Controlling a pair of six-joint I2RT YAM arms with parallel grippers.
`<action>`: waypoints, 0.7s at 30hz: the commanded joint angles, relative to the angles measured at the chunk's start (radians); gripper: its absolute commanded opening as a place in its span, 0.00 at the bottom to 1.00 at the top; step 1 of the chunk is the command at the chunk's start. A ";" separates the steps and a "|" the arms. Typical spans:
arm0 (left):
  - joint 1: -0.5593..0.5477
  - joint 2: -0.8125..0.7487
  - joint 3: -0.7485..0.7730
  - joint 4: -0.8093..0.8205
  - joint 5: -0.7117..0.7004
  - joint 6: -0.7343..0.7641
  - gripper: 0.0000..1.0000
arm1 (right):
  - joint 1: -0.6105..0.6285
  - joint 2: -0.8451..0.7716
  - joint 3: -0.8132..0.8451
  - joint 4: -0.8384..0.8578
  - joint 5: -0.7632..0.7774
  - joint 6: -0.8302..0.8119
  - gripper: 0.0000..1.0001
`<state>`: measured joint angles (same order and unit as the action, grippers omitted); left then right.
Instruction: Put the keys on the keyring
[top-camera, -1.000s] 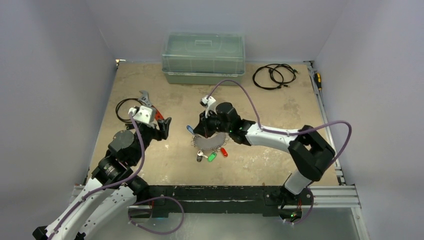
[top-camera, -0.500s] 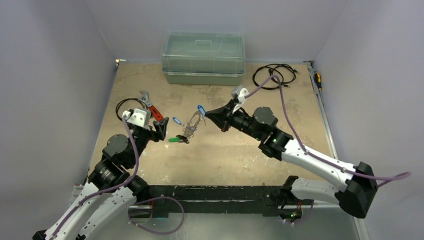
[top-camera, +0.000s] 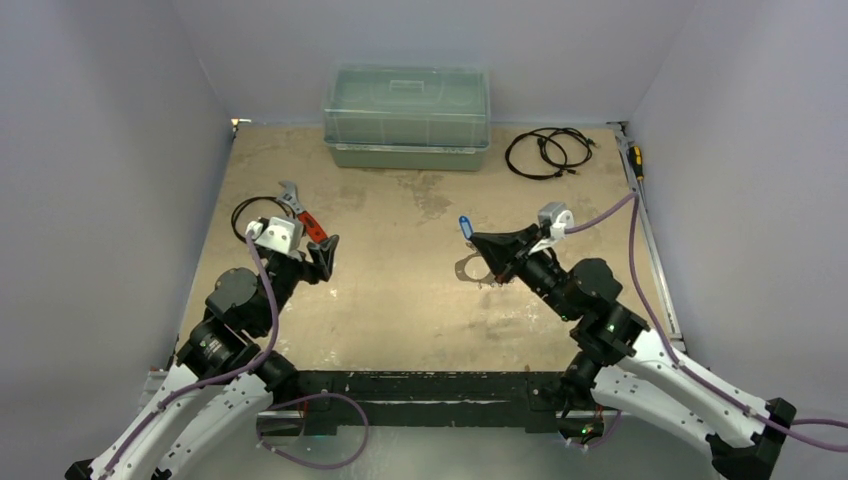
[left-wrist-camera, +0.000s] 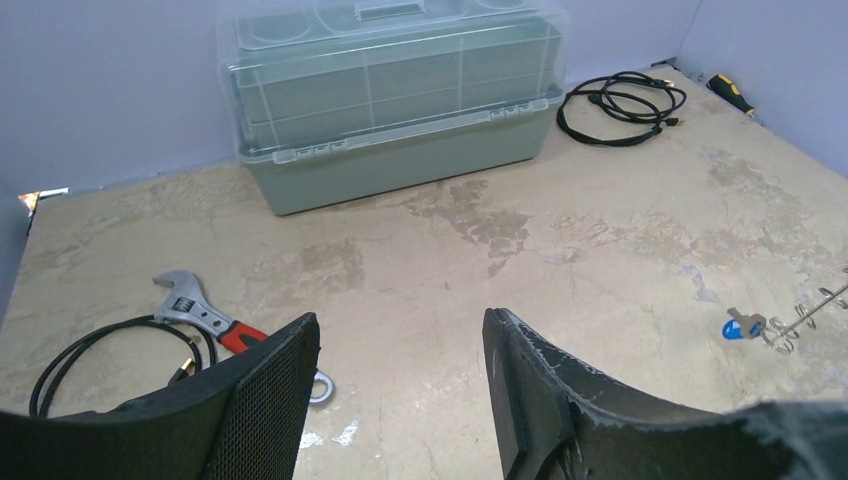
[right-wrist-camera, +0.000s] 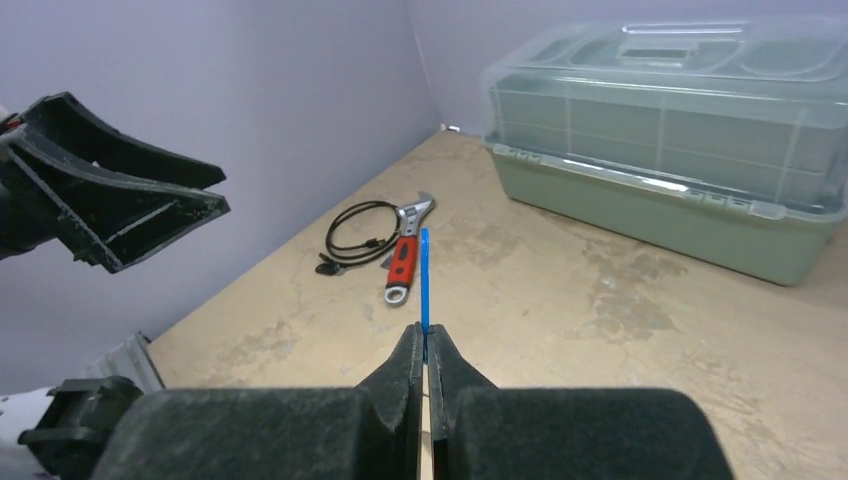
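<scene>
My right gripper (top-camera: 478, 248) is shut on a blue-tagged key (top-camera: 464, 225), lifted off the table right of centre. In the right wrist view the blue tag (right-wrist-camera: 424, 280) stands edge-on above the closed fingertips of the right gripper (right-wrist-camera: 424, 345). The thin silvery keyring (top-camera: 467, 268) dangles just below the jaws; another blue-tagged key hangs from it. The left wrist view catches that other key's blue tag (left-wrist-camera: 742, 327) and bits of the keyring (left-wrist-camera: 805, 308) at its far right. My left gripper (top-camera: 326, 250) (left-wrist-camera: 400, 335) is open with nothing in it, well to the left.
A lidded green toolbox (top-camera: 407, 115) stands at the back. A black cable coil (top-camera: 547, 152) lies at the back right, a screwdriver (top-camera: 635, 160) by the right edge. A red-handled wrench (top-camera: 303, 215) and another cable coil (top-camera: 245, 215) lie beside the left gripper.
My right arm has swung from the table's middle to the right, carrying the blue-tagged key and the keyring with it. The left arm has barely moved and stays open.
</scene>
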<state>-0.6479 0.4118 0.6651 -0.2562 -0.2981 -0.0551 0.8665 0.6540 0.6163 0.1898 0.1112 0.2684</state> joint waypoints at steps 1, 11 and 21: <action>0.007 0.007 0.007 0.022 0.010 0.019 0.60 | 0.002 -0.018 -0.014 -0.103 0.075 0.000 0.00; 0.007 0.001 0.008 0.015 0.004 0.018 0.59 | 0.006 0.302 -0.138 0.270 -0.054 0.100 0.00; 0.008 -0.004 0.008 0.013 0.003 0.020 0.59 | 0.020 0.572 -0.035 0.398 -0.109 0.082 0.00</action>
<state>-0.6479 0.4129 0.6651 -0.2569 -0.2955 -0.0551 0.8780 1.1957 0.5190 0.4461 0.0280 0.3481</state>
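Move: The right hand already holds the keyring by a blue tag, its grey plate hanging about 8 cm below the fingers. The open table it is taken to lies some 13 cm left, 2 cm back and about 28 cm below. The wrench is roughly 35 cm left of the hand and 20 cm ahead, at table level. From the idle left hand, that open spot is about 14 cm right, 3 cm back and 26 cm down. Still pinching the blue tag, the right hand sinks about 17 cm towards open table, shifting 7 cm left, fingers tipping down. ##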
